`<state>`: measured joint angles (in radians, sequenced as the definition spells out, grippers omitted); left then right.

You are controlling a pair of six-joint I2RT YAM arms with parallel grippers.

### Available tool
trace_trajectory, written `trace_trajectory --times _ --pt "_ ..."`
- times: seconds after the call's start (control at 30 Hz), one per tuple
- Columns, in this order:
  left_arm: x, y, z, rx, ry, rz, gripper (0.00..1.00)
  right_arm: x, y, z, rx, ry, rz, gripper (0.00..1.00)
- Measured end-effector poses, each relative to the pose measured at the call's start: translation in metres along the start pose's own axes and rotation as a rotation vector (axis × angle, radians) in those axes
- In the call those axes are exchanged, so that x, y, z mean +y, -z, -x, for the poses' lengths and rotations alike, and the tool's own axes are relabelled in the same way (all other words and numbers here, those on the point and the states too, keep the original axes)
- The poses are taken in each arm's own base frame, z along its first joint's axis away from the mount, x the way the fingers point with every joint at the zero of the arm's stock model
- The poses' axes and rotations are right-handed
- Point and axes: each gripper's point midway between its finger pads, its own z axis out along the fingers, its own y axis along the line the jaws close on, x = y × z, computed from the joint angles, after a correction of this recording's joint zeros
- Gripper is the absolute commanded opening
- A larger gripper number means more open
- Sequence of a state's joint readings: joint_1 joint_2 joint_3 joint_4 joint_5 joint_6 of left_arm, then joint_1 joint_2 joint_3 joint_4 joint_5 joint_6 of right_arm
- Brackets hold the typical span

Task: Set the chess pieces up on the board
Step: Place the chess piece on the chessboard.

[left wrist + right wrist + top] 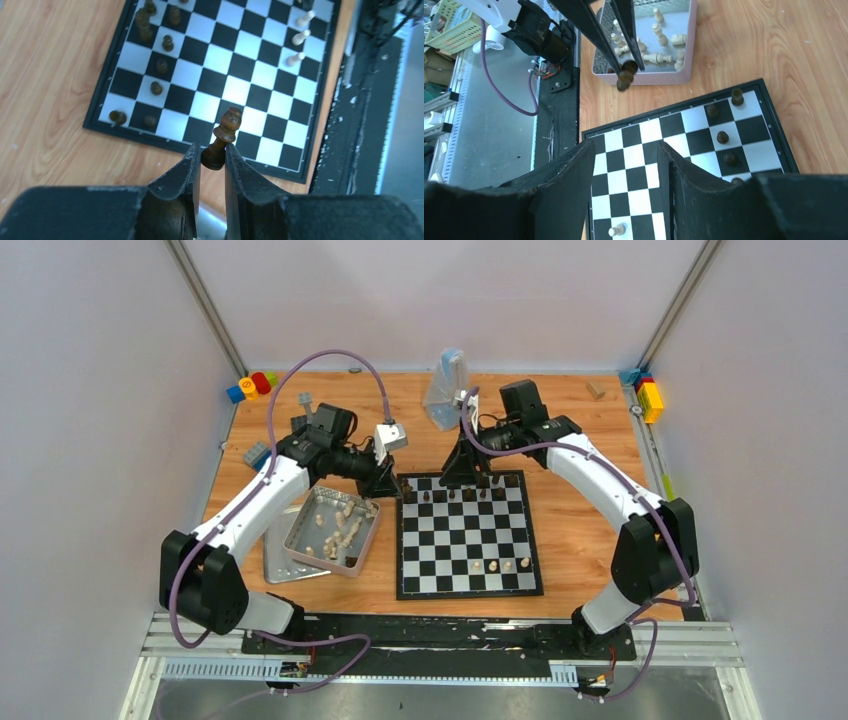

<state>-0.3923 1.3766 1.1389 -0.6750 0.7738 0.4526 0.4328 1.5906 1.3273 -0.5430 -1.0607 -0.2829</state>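
The board (470, 540) lies mid-table. Dark chess pieces (452, 496) line its far rows and a few cream ones (497, 566) stand on the second row from the near edge. My left gripper (212, 152) hangs above the board's far left corner, shut on the base of a dark piece (225, 131) that leans out past the fingertips. The right wrist view shows the same dark piece (625, 78) pinched above the tin's edge. My right gripper (626, 150) is open over the board's far rows with only bare squares between its fingers. A cream piece (617, 230) stands below it.
A silver tin (300, 552) of cream pieces (340, 530) sits left of the board, on its lid (275, 568). Coloured bricks (255, 383) and a grey plate (258, 453) are back left. More bricks (648, 395) are back right, and a plastic bag (445, 385) stands behind the board.
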Motion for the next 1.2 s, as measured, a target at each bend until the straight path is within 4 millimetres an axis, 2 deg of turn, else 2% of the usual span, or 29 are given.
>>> trace_trajectory --times 0.2,0.4,0.73,1.1,1.17,1.2 --pt "-0.013 -0.010 0.011 -0.047 0.046 -0.109 0.07 0.013 -0.020 0.007 0.012 0.027 0.057 0.50" --pt "-0.023 -0.011 0.021 -0.084 0.064 -0.159 0.07 0.020 -0.035 0.004 0.033 0.035 0.083 0.48" --pt "-0.026 -0.011 0.028 -0.107 0.078 -0.177 0.07 0.021 -0.049 0.001 0.057 0.057 0.059 0.41" --pt "-0.024 -0.012 0.028 -0.108 0.078 -0.168 0.10 0.022 -0.053 0.002 0.058 0.058 0.048 0.16" --pt "-0.024 -0.012 0.028 -0.106 0.080 -0.167 0.15 0.022 -0.054 0.003 0.058 0.061 0.047 0.10" --pt "-0.024 -0.012 0.028 -0.107 0.080 -0.167 0.20 0.022 -0.054 0.003 0.057 0.061 0.045 0.07"
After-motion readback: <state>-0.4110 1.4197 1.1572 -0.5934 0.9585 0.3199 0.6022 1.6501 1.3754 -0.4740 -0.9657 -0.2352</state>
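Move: The dark chess piece, clasped in the left fingers, lies about 8 cm to the right hand's left, 1 cm nearer the bases and 3 cm lower. Under the right hand, the chessboard's middle sits some 18 cm down, 3 cm back and 5 cm right; the dark pieces standing on it centre about 8 cm ahead and 3 cm right. From the left hand, the right gripper is roughly 9 cm right, 1 cm ahead and 3 cm above. Right hand reaches about 5 cm left and closes on the piece's free end; left, still gripping, offers it rightward. ##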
